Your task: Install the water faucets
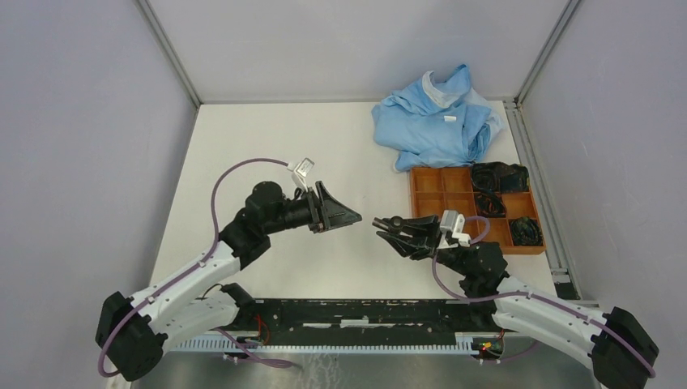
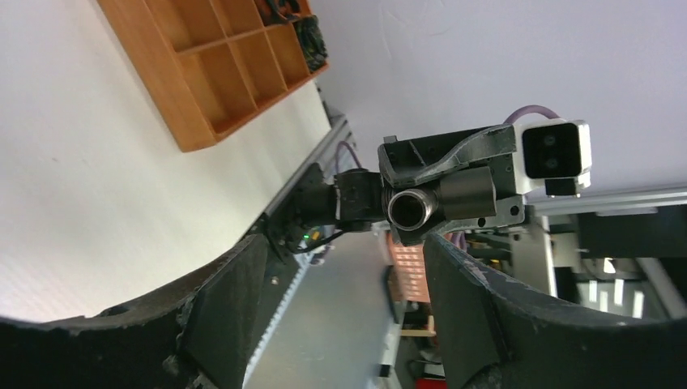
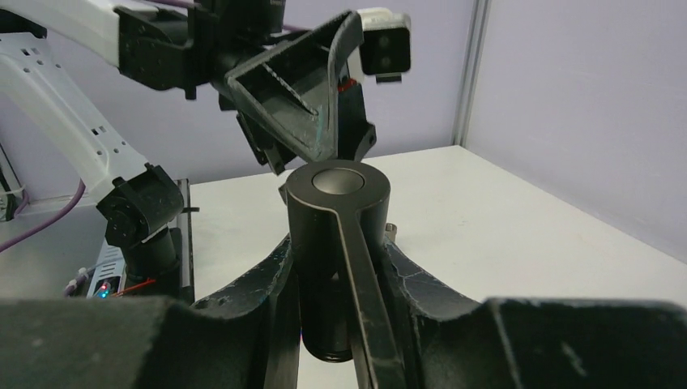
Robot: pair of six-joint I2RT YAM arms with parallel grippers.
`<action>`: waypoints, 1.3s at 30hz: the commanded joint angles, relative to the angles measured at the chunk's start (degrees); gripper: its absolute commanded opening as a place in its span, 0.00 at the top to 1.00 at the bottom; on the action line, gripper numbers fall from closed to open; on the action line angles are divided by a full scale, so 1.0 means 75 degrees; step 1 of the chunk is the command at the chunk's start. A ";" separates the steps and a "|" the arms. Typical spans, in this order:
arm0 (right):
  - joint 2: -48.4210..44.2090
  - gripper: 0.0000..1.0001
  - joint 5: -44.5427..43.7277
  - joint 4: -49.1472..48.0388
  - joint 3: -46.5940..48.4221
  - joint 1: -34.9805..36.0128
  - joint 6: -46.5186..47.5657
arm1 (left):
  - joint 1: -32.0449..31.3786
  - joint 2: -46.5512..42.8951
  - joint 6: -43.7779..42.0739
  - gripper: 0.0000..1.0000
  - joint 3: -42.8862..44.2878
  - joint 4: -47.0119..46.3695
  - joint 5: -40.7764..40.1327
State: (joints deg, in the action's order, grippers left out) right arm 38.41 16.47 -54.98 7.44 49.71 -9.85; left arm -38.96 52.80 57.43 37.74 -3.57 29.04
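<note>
My right gripper (image 1: 384, 226) is shut on a dark grey water faucet (image 3: 336, 203), a stubby cylinder with a flat lever running down its front, clamped between both fingers (image 3: 267, 284). In the left wrist view the same faucet (image 2: 413, 208) shows its open round pipe end, pointing at my left gripper. My left gripper (image 1: 350, 215) hovers a short way left of it, above the table's middle, facing the right gripper. Its jaws (image 2: 344, 271) stand wide apart with nothing between them. No other faucet shows in these views.
An orange compartment tray (image 1: 441, 194) lies at the right, with dark coiled items (image 1: 498, 178) in its right-hand cells. A crumpled blue cloth (image 1: 433, 117) sits behind it at the back right. A black rail (image 1: 364, 312) runs along the near edge between the arm bases.
</note>
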 commanded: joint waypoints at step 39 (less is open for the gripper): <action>0.0378 1.00 0.0716 -0.1360 0.0144 0.0015 -0.0224 | -0.1051 0.1734 0.2305 0.80 -0.0334 -0.4907 0.1391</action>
State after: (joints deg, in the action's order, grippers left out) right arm 42.13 21.04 -61.17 7.11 49.74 -10.83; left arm -46.19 65.52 73.49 32.45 -36.21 38.11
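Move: The faucet is still held in my right fingers. Its bare tube end stands roughly 7 cm to the right of my open left hand, about 3 cm nearer my base and some 1 cm higher. The right gripper's body lies about 17 cm to the right and 5 cm back. The brown parts tray is far below, about 36 cm right, 10 cm farther out and 25 cm down. From my right hand the tube end sits about 2 cm left and 1 cm up. I bring my left hand in to the faucet's bare tube end, about 5 cm right and 4 cm back, rising a couple of centimetres on the way and settling slightly. Its fingertips tip up some 15 degrees and swing clockwise as much. Once the tips straddle the tube, I close them from wide open to pinch it, while my right hand keeps its grip almost still. ##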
